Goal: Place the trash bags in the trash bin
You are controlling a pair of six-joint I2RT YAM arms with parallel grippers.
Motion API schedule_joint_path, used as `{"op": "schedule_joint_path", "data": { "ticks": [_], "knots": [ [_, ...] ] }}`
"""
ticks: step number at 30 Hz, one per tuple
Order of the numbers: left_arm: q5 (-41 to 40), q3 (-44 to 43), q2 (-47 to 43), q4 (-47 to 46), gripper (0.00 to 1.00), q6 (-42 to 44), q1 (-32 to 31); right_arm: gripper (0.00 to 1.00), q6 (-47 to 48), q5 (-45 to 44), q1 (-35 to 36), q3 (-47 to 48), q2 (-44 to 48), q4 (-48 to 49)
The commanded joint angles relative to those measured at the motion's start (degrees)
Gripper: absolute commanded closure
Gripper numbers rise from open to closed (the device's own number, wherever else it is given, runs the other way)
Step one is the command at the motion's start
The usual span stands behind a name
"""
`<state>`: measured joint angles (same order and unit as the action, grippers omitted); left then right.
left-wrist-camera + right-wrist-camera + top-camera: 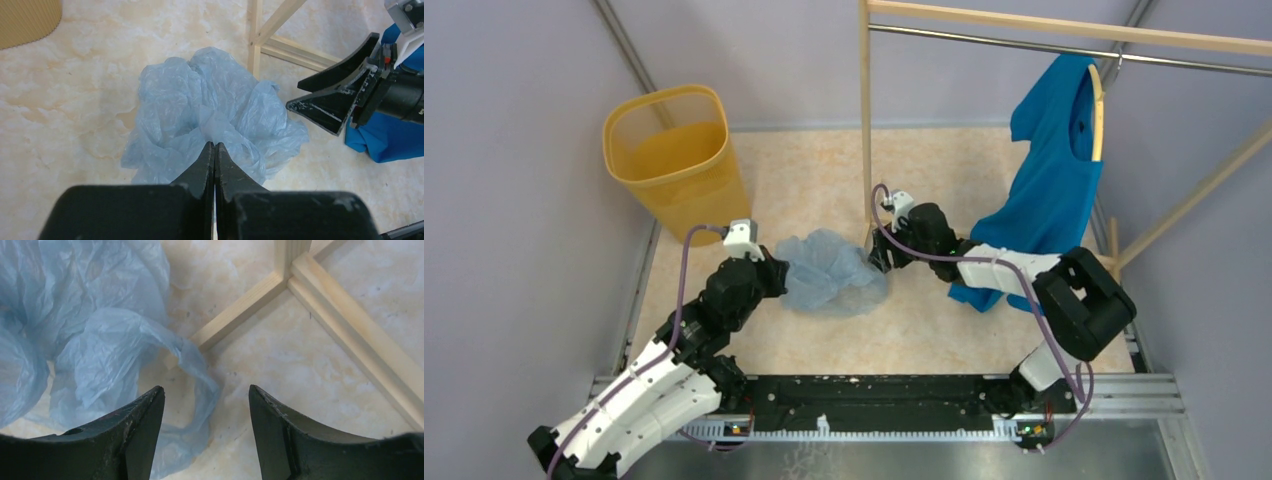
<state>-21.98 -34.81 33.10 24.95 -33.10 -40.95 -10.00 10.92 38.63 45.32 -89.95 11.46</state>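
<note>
The trash bag [834, 272] is a crumpled pale blue film heap on the marbled floor between my two grippers. My left gripper [776, 275] is at its left edge; in the left wrist view the left gripper [215, 145] is shut, pinching a raised fold of the bag [210, 105]. My right gripper [879, 262] is at the heap's right edge. In the right wrist view the right gripper [206, 392] is open over a thin loop of the bag [90, 340], close to the floor. The yellow mesh trash bin [674, 160] stands upright at the far left.
A wooden clothes rack post [865, 120] rises just behind the bag, and its base bars [350, 325] lie on the floor by my right gripper. A blue shirt [1054, 180] hangs from the rack at the right. Grey walls close in both sides.
</note>
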Motion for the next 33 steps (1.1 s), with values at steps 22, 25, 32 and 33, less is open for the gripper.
{"op": "schedule_joint_path", "data": {
  "ticks": [22, 25, 32, 33],
  "knots": [
    [-0.4, 1.4, -2.4, 0.3, 1.00, -1.1, 0.1, 0.69, -0.2, -1.5, 4.4, 6.7, -12.1, 16.5],
    [-2.0, 0.8, -2.5, 2.3, 1.00, -2.4, 0.1, 0.88, -2.1, -4.8, 5.7, 6.6, -7.5, 10.1],
    [-6.3, 0.5, 1.2, 7.7, 1.00, -10.6, 0.1, 1.00, -13.7, -6.4, 6.2, -1.6, 5.7, -2.4],
    [-5.7, 0.6, 2.1, 7.5, 1.00, -11.2, 0.0, 1.00, -14.9, -6.1, 6.3, -2.4, 6.6, -3.4]
  ]
}}
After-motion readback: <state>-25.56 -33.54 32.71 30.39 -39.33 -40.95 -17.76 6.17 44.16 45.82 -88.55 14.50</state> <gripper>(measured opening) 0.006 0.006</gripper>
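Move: From the right hand, the trash bag's loose right-hand edge is some 4 cm to the left, 1 cm forward and 4 cm below; the bag's middle is about 8 cm left, 2 cm back and 5 cm down. The clothes rack's post foot stands roughly 13 cm ahead and 2 cm left of that hand. From the left hand, still shut on the bag, the bag's middle is about 5 cm forward, 8 cm right and 15 cm below; the trash bin is some 22 cm ahead and 19 cm left. The right hand, fingers part-open, slides about 5 cm left and slightly forward while dipping some 4 cm onto the bag's loose edge, then shuts on it, pinches it and lifts about 6 cm, drawing back and a little right. The left hand keeps its pinch and stays put at first, then sinks about 2.5 cm and shifts slightly left as the right hand lifts. ##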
